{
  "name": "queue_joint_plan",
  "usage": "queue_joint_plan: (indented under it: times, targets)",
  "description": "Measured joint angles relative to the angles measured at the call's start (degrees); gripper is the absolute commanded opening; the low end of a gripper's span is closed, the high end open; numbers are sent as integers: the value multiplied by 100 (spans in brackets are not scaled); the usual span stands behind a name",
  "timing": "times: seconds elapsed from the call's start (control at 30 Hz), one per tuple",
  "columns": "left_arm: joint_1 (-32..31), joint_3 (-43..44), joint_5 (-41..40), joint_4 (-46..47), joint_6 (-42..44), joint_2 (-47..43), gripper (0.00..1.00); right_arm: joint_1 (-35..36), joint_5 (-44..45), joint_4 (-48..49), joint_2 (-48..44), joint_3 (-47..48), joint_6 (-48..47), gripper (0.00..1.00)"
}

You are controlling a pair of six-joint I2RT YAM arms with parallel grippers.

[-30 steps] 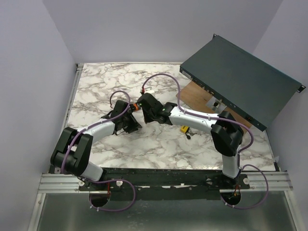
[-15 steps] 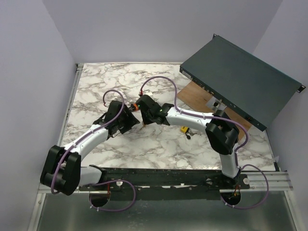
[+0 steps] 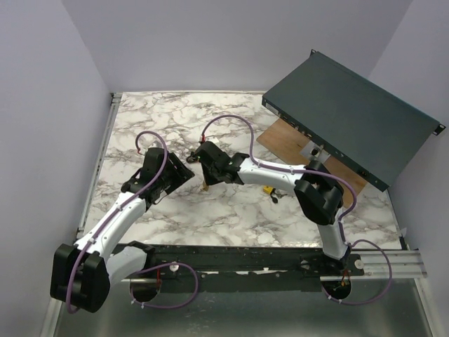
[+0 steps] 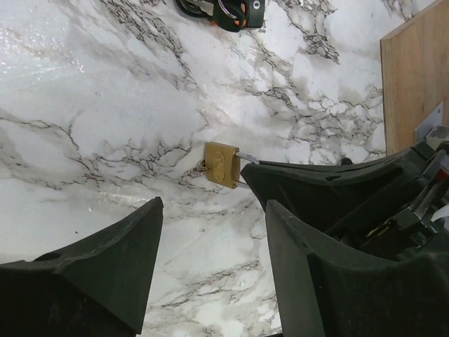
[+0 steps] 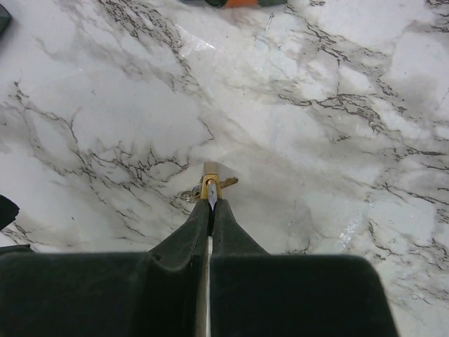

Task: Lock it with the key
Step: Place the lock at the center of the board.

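Note:
A small brass padlock (image 5: 212, 181) hangs low over the marble table (image 3: 140, 126), seen also in the left wrist view (image 4: 222, 165) and from above (image 3: 205, 184). My right gripper (image 5: 211, 202) is shut on its steel shackle. A key (image 5: 231, 182) sticks out of the lock's side, with a small ring (image 5: 188, 194) beside it. My left gripper (image 4: 210, 205) stands open to the left of the lock, apart from it, with only bare marble between its fingers. From above, the left gripper (image 3: 177, 170) sits a short way left of the right gripper (image 3: 204, 175).
A dark green rack unit (image 3: 351, 116) leans at the back right over a wooden board (image 3: 284, 135). A small yellow object (image 3: 268, 188) lies under the right forearm. A black and orange item (image 4: 231, 7) lies further out on the marble.
My left gripper has opened and drawn back to the left, away from the padlock. The right gripper keeps hold of the lock and has shifted slightly left.

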Motion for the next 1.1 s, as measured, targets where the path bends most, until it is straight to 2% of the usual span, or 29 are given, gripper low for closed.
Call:
queue_joint_plan:
  times: [0.1,0.23,0.3,0.73,0.97,1.1]
  targets:
    - [24,4,0,-57,42,-87,59,17,35,-7,13,0,59,3]
    - [33,35,4,-146,87,-151,59,17,219,-39,44,20,72,23]
    - [33,52,4,-173,107,-153,59,15,365,-94,79,22,63,29]
    - [35,125,42,-238,168,-155,59,15,662,-227,247,0,52,35]
    - [39,280,254,-291,284,-186,61,15,1123,-492,-92,-229,46,61]
    - [44,407,490,-310,372,-345,63,9,1580,-654,-953,-780,238,68]
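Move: My right hand holds the brass padlock by its shackle, the body hanging under the fingertips; its resting spot is almost straight below, about 4 cm down and 1 cm left. The orange-black padlock lies about 11 cm ahead and 4 cm left of this hand, the yellow padlock some 20 cm right and about 1 cm back. From my left hand, the resting spot is about 2 cm ahead, 3 cm right and 10 cm below. I ease my right hand down about 2.5 cm and slightly right as its fingers spread, letting go of the shackle over the marble. Then I swing it right and up, clear of the brass padlock and towards the yellow one, ending about 8 cm right of where I began, the fingers opening wider and the wrist turning clockwise. My left hand, already empty and open, waits, then lifts late, about 4 cm in all. ##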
